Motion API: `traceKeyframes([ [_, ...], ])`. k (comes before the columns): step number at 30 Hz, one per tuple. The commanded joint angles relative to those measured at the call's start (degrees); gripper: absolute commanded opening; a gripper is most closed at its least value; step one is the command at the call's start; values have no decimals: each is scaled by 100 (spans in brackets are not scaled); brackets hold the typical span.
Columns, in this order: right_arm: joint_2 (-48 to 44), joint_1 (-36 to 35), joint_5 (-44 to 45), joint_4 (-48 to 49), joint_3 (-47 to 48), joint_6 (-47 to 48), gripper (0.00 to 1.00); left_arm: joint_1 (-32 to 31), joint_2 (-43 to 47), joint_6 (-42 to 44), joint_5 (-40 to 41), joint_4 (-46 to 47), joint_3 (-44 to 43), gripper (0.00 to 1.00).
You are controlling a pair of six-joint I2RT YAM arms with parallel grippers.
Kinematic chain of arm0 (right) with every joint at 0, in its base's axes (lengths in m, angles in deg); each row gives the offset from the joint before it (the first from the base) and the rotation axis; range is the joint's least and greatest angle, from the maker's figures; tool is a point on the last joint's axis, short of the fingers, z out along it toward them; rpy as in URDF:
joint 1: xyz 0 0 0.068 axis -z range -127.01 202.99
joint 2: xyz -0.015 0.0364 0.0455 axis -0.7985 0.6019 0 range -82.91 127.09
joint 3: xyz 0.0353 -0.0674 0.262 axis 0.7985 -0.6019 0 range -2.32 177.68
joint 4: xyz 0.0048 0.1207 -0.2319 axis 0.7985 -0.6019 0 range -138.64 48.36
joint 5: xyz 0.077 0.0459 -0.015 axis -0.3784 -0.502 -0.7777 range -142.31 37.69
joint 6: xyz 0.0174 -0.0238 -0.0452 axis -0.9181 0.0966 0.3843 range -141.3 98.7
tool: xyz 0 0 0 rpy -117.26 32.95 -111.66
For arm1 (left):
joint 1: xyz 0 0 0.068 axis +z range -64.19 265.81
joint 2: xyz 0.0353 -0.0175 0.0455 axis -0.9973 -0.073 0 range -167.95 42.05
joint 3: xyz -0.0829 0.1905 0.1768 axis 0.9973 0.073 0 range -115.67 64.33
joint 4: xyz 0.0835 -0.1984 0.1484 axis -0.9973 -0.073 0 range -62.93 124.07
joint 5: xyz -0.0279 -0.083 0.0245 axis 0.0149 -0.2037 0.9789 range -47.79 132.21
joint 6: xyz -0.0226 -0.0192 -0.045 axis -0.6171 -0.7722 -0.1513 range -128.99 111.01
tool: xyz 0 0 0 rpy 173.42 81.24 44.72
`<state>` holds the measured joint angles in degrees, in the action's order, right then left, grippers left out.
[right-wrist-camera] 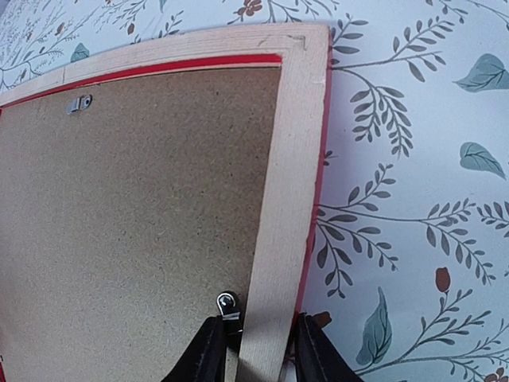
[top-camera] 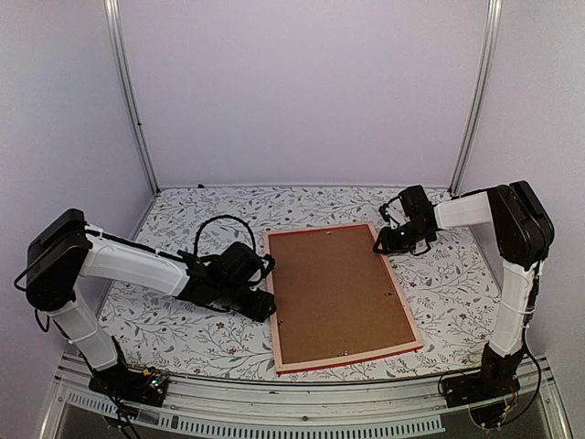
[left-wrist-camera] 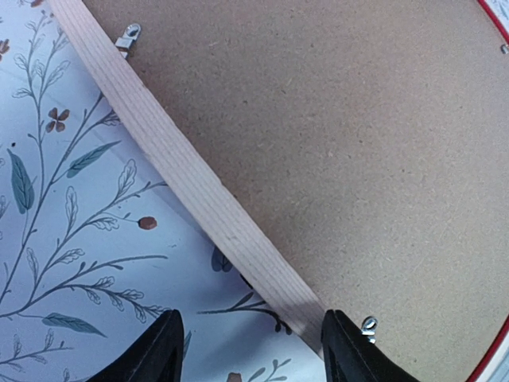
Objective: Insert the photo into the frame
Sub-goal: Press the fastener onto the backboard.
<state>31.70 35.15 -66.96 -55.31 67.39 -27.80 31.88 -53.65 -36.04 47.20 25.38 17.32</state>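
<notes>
The frame (top-camera: 271, 302) lies face down in the middle of the table, with pale wood rails and a thin red edge. A plain brown backing board (top-camera: 334, 293) fills it. The photo is hidden. My left gripper (top-camera: 265, 306) is open at the frame's left rail (left-wrist-camera: 183, 175); one finger is over the cloth, the other (left-wrist-camera: 350, 354) at the board's edge by a metal clip (left-wrist-camera: 367, 326). My right gripper (top-camera: 379, 245) is narrowly open near the far right corner. It straddles the right rail (right-wrist-camera: 286, 183), its inner finger (right-wrist-camera: 208, 354) at a small metal clip (right-wrist-camera: 227, 302).
The table has a floral cloth (top-camera: 183, 329). More metal clips sit along the board's edges (left-wrist-camera: 127, 36) (right-wrist-camera: 79, 103). White walls with metal posts (top-camera: 132, 101) close in the back and sides.
</notes>
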Motion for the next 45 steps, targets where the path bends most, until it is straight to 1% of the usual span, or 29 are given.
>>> traceKeyframes([
  [1,64,76,-61,-543,-72,353,31,45,-29,-29,181,-83,102,62],
  [6,-49,77,-264,-633,80,502,31,113,56,-104,193,-93,155,62],
  [8,-134,71,-216,-637,69,515,40,160,83,-164,187,-105,184,62],
  [11,-364,79,-146,-678,-37,405,58,249,134,-243,151,-91,229,65],
  [14,-699,76,47,-721,-267,173,67,321,169,-319,126,-76,246,71],
  [16,-938,72,173,-796,-440,-1,70,360,186,-357,113,-73,240,76],
  [18,-1139,72,255,-881,-702,-208,72,386,185,-372,92,-55,223,80],
  [22,-1619,20,219,-918,-1287,-581,74,462,178,-394,5,-25,177,84],
  [26,-2110,-219,348,-1015,-1766,-938,76,548,175,-410,-117,-1,137,88],
  [29,-2286,-392,447,-1061,-2012,-1181,77,571,179,-398,-139,-15,91,90],
  [39,-2668,-733,489,-1083,-2529,-1439,76,584,114,-440,-247,20,88,90],
  [45,-2824,-809,564,-1159,-2727,-1554,74,584,75,-452,-279,25,95,90],
])
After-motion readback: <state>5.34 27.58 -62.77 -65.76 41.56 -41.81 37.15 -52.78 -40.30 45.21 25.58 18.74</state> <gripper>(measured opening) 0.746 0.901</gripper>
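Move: Along the frame's right bar, the next fastener lies about 13 cm back of the right hand and level with it sideways, at finger height. The near right fastener sits about 1 cm ahead and 1 cm left of that hand, the far right frame corner about 9 cm ahead, straight on. From the left hand, the left fastener is some 2 cm back and 4 cm right, the next fastener 5 cm ahead and 30 cm right. Opening its fingers from around the right bar and the near right fastener, the right hand comes free with a small hop of about 2 cm, then travels back some 16 cm along the bar to the next fastener, sinking again as the fingers tip to point more steeply down. The left hand eases about 3 cm left and forward, away from the left fastener, spreading its fingers wider. ##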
